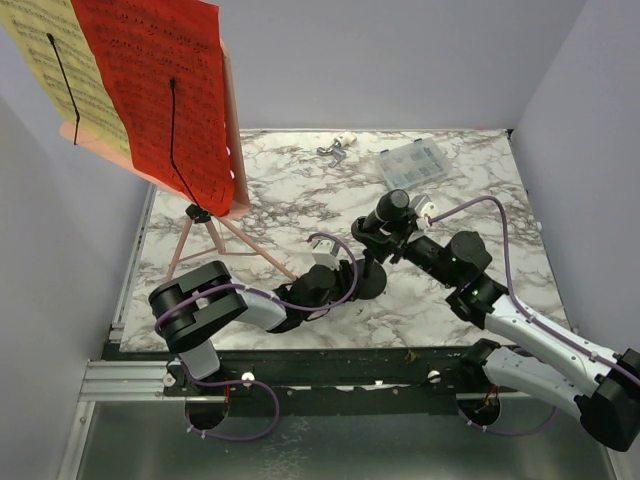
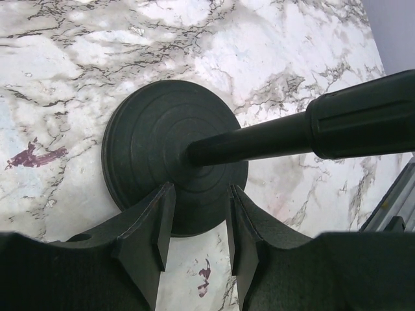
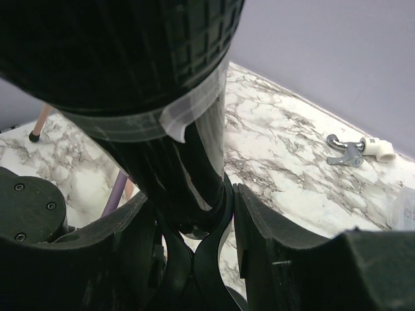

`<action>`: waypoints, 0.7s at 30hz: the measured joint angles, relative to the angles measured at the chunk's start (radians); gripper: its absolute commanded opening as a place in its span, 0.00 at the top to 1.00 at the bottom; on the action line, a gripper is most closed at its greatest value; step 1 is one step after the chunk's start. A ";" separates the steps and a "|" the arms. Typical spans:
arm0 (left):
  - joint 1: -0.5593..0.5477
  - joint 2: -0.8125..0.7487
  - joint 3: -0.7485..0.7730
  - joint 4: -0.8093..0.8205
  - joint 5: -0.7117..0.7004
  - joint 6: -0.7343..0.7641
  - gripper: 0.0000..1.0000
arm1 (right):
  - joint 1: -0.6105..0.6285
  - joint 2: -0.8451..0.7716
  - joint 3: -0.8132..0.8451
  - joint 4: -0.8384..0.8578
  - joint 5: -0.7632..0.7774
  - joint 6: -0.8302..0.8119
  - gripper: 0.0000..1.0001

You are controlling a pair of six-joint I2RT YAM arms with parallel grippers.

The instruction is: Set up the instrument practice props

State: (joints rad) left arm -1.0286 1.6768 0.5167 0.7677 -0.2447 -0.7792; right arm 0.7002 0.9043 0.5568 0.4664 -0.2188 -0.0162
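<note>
The pink music stand [image 1: 205, 235] stands on thin tripod legs at the back left, carrying a yellow page [image 1: 50, 60] and a red page [image 1: 160, 80]. The black microphone [image 1: 392, 208] leans in its clip above a round base [image 2: 155, 142] at mid-table. My left gripper [image 2: 199, 223] sits low at the base's near rim, jaws apart, with the rim and bare table showing between them. My right gripper [image 3: 191, 220] is shut around the microphone [image 3: 130, 52] at its clip, a finger on each side.
A clear compartment box [image 1: 412, 163] lies at the back right. Small metal and white bits [image 1: 338, 147] lie near the back wall, also visible as bits [image 3: 353, 152] in the right wrist view. Walls close in on three sides.
</note>
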 measured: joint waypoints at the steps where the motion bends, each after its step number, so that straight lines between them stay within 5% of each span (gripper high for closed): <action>1: 0.000 0.002 -0.003 0.005 -0.002 -0.005 0.56 | 0.000 -0.002 0.000 0.000 0.001 0.000 0.67; 5: 0.000 0.005 -0.008 0.018 -0.006 -0.012 0.50 | 0.000 -0.002 0.000 -0.001 0.005 0.000 0.67; 12: 0.002 -0.087 -0.011 -0.116 0.011 0.003 0.22 | 0.004 0.021 0.003 0.019 0.020 -0.003 0.65; 21: 0.006 -0.481 -0.068 -0.429 0.051 0.002 0.10 | 0.008 0.137 0.062 0.071 0.051 -0.006 0.57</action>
State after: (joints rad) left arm -1.0229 1.1954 0.4488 0.3386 -0.1932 -0.7769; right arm 0.7078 1.0412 0.6189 0.5369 -0.1677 -0.0223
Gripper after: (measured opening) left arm 0.879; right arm 0.491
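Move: The microphone stand's round base lies about 3 cm ahead of the left hand, 4 cm to its right and a few centimetres lower. The right hand already grips the stand's top just under the microphone, with that base roughly 26 cm straight below. From the right hand, the music stand's tripod centre is some 38 cm left and 7 cm ahead; the parts box is about 32 cm ahead and 14 cm right. The microphone stand, kept in the right hand's grip near the top, is shifted level about 3 cm forward and a little left, after a short pause. Meanwhile the left fingers spread from under half open to nearly full, and that hand withdraws some 8 cm up, left and back, away from the base. ##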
